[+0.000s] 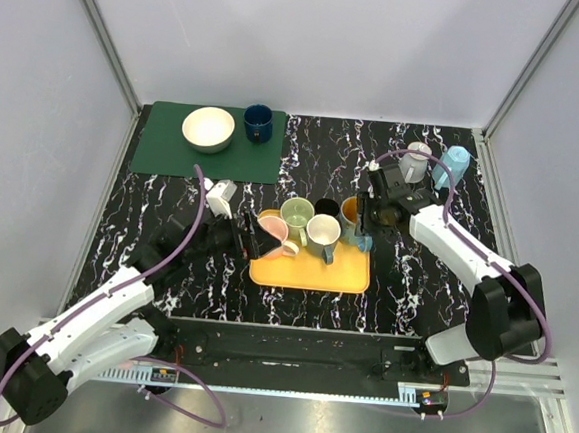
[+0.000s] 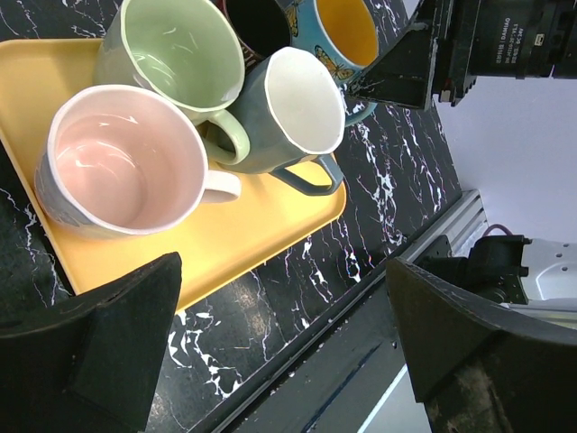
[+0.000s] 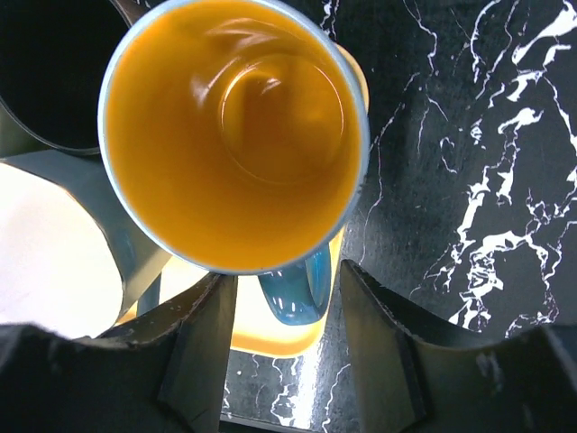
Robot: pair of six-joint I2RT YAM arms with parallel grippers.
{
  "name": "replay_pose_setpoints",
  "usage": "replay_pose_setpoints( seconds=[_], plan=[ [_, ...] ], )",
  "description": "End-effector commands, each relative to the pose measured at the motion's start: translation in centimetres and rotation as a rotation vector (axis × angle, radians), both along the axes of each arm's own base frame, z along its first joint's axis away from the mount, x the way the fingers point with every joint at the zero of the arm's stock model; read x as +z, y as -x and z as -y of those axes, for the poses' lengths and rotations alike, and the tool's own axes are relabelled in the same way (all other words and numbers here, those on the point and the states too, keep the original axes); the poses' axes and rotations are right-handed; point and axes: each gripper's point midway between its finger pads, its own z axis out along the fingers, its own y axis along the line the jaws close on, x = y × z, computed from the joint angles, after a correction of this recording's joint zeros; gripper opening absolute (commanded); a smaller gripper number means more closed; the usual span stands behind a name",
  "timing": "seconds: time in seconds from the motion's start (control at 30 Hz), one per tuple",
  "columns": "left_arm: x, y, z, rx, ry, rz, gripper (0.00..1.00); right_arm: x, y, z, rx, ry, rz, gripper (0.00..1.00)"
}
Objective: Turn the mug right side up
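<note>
A blue butterfly mug with an orange inside (image 3: 234,126) (image 1: 350,209) stands mouth up at the back right corner of the yellow tray (image 1: 310,270). My right gripper (image 3: 281,289) (image 1: 366,228) is open, its fingers on either side of the mug's blue handle (image 3: 293,289) with a gap on each side. On the tray are also a pink mug (image 2: 122,158), a green mug (image 2: 176,54), a teal mug with a white inside (image 2: 293,99) and a black mug (image 1: 327,207), all mouth up. My left gripper (image 2: 281,271) (image 1: 260,236) is wide open and holds nothing, beside the pink mug at the tray's left.
At the back left a green mat (image 1: 175,147) carries a white bowl (image 1: 208,128) and a dark blue cup (image 1: 258,122). A grey mug (image 1: 414,164) and a light blue mug (image 1: 456,164) stand behind the right arm. Grey walls close in the table.
</note>
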Motion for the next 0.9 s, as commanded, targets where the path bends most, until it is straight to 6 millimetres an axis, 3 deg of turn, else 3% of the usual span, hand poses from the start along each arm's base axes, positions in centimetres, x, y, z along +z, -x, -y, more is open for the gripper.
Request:
replay_pose_setpoints(
  seconds=[0.0,0.27,0.63,0.67,0.87],
  plan=[
    [1.3,0.0,0.1,-0.017,0.02,0.054,0.97,1.1,-2.6,-0.4,0.022,0.037,0.075,0.54],
    [0.8,0.0,-0.1,-0.009,0.008,0.052,0.97,0.1,-3.0,-0.1,0.032,0.089,0.059,0.41],
    [0.2,-0.1,-0.1,-0.005,0.012,0.041,0.97,-0.1,-2.2,-0.2,0.041,0.097,0.047,0.08],
    [0.3,-0.1,0.0,-0.007,0.014,0.043,0.97,-0.2,-2.2,0.1,0.029,0.108,0.046,0.0],
    [0.4,-0.1,0.1,-0.005,0.025,0.042,0.97,0.5,-1.5,0.5,-0.019,0.09,0.058,0.0]
  ],
)
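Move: The blue mug's handle hangs almost between the right fingers, about 1 cm ahead of the hand point and 2 cm below it. The mug's orange-lined body is some 7 cm ahead and 2 cm left. The white-lined mug is about 9 cm left and 2 cm ahead; the black cup is 9 cm left and 7 cm ahead. From the idle left hand, the handle is roughly 23 cm right, 8 cm ahead and 11 cm below. The blue mug's handle is taken between the right fingertips, just under the rim: the open hand sinks about 1 cm and eases 1 cm forward, rolling slightly so its left side dips some 5 degrees. The fingers close as it goes until they pinch the handle from both sides, then the hand stays there and keeps squeezing, grip effort rising. ##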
